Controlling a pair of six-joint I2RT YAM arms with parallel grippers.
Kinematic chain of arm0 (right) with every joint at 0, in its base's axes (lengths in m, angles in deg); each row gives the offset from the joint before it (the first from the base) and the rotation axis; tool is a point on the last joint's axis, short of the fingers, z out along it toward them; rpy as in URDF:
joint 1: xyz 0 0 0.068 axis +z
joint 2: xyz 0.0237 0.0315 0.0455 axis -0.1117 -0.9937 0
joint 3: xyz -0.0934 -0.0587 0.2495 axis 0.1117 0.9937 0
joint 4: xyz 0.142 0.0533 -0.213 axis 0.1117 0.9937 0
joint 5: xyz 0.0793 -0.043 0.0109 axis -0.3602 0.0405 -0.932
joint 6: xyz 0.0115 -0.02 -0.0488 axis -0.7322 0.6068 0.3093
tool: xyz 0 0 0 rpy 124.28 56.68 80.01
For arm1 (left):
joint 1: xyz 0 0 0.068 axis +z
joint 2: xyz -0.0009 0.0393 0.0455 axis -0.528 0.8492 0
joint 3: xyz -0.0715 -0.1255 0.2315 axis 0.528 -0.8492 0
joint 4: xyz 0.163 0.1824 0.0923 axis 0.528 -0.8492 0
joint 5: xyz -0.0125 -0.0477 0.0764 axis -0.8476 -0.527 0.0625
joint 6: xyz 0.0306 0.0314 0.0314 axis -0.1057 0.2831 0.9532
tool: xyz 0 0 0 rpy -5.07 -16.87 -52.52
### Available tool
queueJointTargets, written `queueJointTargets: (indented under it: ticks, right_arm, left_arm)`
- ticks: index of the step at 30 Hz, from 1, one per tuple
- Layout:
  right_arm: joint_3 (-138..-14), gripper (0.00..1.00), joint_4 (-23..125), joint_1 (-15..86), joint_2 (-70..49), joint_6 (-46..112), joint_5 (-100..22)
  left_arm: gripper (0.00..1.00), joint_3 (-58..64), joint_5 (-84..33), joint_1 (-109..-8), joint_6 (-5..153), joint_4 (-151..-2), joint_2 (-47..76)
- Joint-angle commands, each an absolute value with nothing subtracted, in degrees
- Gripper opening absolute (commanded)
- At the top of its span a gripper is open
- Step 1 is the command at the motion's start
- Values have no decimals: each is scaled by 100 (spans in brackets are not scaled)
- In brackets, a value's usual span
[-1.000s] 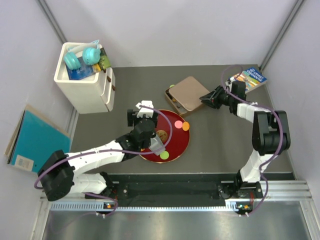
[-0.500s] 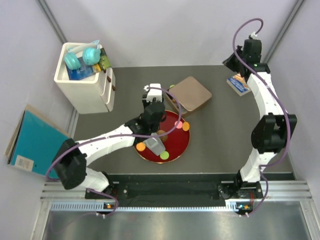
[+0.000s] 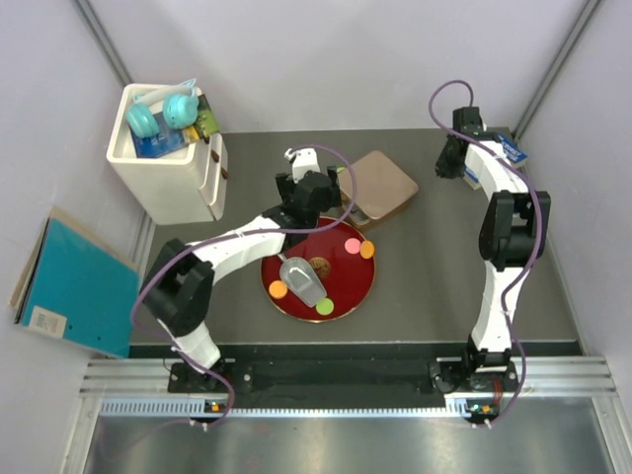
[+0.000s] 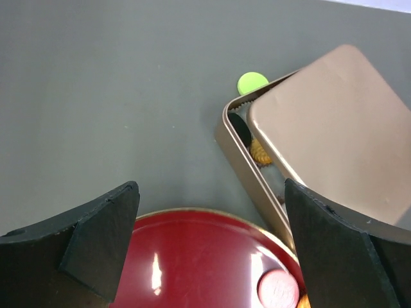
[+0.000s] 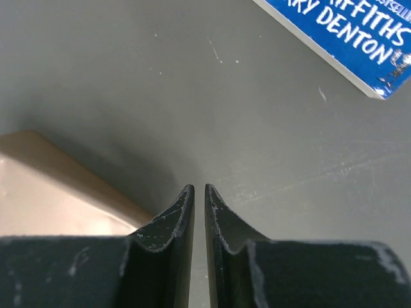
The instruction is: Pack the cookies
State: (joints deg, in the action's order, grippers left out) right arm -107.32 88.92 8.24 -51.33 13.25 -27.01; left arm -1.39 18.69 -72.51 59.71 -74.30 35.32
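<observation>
Cookies lie on the red plate (image 3: pixel 341 286): a pink one (image 3: pixel 352 245), an orange one (image 3: pixel 367 251), another orange one (image 3: pixel 278 289) and a green one (image 3: pixel 324 307). A green cookie (image 4: pixel 252 82) lies on the table behind the gold tin (image 4: pixel 252 186), whose lid (image 4: pixel 334 122) sits askew over it. An irregular orange cookie (image 4: pixel 259 152) shows inside the tin. My left gripper (image 3: pixel 318 202) is open and empty above the plate's far edge, beside the tin; the pink cookie (image 4: pixel 278 287) lies below its right finger. My right gripper (image 3: pixel 446 163) is shut and empty over bare table to the right of the tin.
A pale translucent object (image 3: pixel 301 279) and a brown-gold emblem (image 3: pixel 318 267) are on the plate. A blue book (image 5: pixel 347 32) lies at the back right. A white box (image 3: pixel 168 163) with teal headphones stands at the back left. A teal folder (image 3: pixel 69 281) lies off the table's left.
My left gripper has moved away from the plate's middle towards the tin, uncovering the left orange cookie. My right arm has swung from beside the tin to high at the back right and partly back down.
</observation>
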Motion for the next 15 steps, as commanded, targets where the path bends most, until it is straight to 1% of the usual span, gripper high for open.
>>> queueJointTargets:
  ticks: [1,7,15]
  right_arm:
    - [-11432,12,8966,888,-5396,1492,-2675]
    - [-11688,12,9019,940,-5870,1483,-2939]
    - [-11759,12,9089,1274,-6205,1483,-3088]
  left_arm:
    - [99,441,1459,-6941,5370,-7545,4164]
    - [97,802,1590,-6818,5563,-7457,4746]
    - [95,768,1432,-6615,5405,-7493,4817]
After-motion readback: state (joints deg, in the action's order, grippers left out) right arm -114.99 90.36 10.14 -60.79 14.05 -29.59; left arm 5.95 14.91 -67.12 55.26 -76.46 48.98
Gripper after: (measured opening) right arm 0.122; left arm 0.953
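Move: The lidded cookie tin, its lid askew, has its middle about 8 cm ahead of the left hand, 16 cm to its right and 14 below. A stray green cookie lies some 12 cm ahead of that hand and 7 to its right; the red plate's middle is about 14 cm back and a centimetre right. From the right hand the tin is roughly 17 cm left, 2 back and 7 below, with the book about 10 ahead and 16 right. Down and forward, the left hand sinks about 7 cm with its fingers wide open, off the plate's far rim towards the tin's near-left side, tipping slightly more downward and slowing to a stop. The right hand, fingers still nearly shut, first eases forward a couple of centimetres beside the lid, then sinks about 4 cm and drifts left towards it. Neither touches anything yet. ##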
